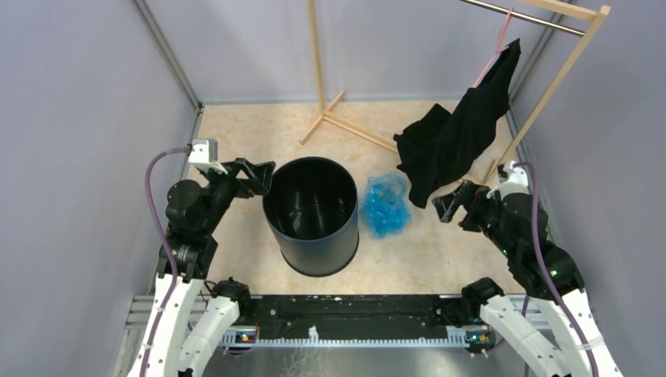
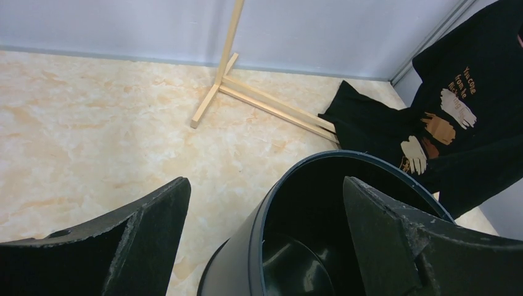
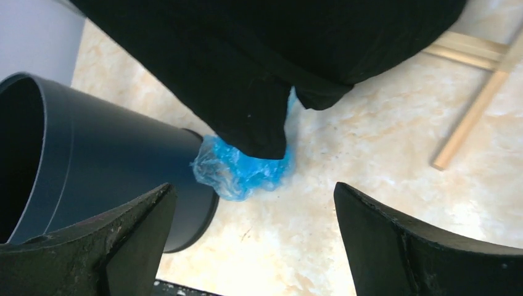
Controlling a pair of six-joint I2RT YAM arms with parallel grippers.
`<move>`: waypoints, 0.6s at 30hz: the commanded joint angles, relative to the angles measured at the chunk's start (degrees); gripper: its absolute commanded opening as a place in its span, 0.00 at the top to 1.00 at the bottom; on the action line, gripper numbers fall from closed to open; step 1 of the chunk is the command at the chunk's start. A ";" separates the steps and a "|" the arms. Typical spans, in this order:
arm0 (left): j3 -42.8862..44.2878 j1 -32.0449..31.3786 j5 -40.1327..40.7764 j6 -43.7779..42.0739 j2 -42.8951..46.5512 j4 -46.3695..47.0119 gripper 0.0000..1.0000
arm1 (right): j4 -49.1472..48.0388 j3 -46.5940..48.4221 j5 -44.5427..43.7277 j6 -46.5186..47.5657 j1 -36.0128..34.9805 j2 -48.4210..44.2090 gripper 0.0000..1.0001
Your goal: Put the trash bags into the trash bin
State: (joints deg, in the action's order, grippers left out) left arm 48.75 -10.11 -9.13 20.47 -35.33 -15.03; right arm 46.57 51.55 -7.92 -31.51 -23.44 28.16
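Observation:
The glossy black trash bin stands upright in the middle of the floor; its inside looks dark and bare. A crumpled light-blue trash bag lies on the floor just right of the bin, touching its base. My left gripper hovers at the bin's left rim, jaws wide open, one finger over the bin's mouth. At the right, my right gripper is open and empty, a little right of the bag. The black garment partly covers the bag in the right wrist view.
A black cloth garment hangs from a wooden rack at the back right, its lower end hanging above the floor beside the bag. The rack's wooden foot lies behind the bin. Grey walls close in on both sides.

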 commanded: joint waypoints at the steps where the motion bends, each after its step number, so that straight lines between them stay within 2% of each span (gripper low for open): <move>1: 2.74 0.11 -1.28 -1.86 0.77 0.13 0.00 | -7.63 -4.10 9.60 -0.26 0.41 0.07 0.01; 5: 3.91 -0.12 -4.85 -3.00 1.23 0.06 0.00 | -21.07 -12.51 29.13 -2.30 0.41 1.43 0.01; 8: 4.75 -0.35 -9.14 -3.78 1.16 0.61 0.00 | -31.93 -18.72 39.43 -6.48 -0.82 5.96 0.01; 9: 5.08 -0.35 -10.35 -3.99 1.05 0.72 0.00 | -33.27 -19.44 39.51 -6.48 -3.38 8.16 0.01; 14: 6.46 -0.44 -12.88 -4.10 0.08 1.50 0.00 | -37.30 -18.73 24.18 -3.71 -22.28 17.79 0.01; 18: 8.38 -0.44 -13.93 -1.82 -3.93 8.52 0.00 | -44.32 -18.82 17.43 -5.31 -32.23 24.26 0.01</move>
State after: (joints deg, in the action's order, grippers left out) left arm 53.67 -10.31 -20.12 17.45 -35.38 -15.18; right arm 13.74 31.75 16.71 -35.79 -49.08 48.62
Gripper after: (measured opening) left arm 0.998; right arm 0.986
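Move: Out to the right hand's front-left lie the blue trash bags, about 11 cm ahead, 14 cm to its left and 22 cm below. The trash bin's middle is some 33 cm to its left, 3 cm ahead and 10 cm lower; the hanging black shirt is about 20 cm ahead, 1 cm left and 5 cm lower. From the left hand the bags are some 30 cm right, 5 cm ahead and 30 cm down. Sweeping left towards the near right side of the bin, the open right hand goes some 18 cm left and 11 cm down, drawing back about 6 cm near the end as it turns roughly 45 degrees counter-clockwise, fingers towards the bin. The left hand, open too, rises about 4 cm by the bin's rim while easing back and right. ##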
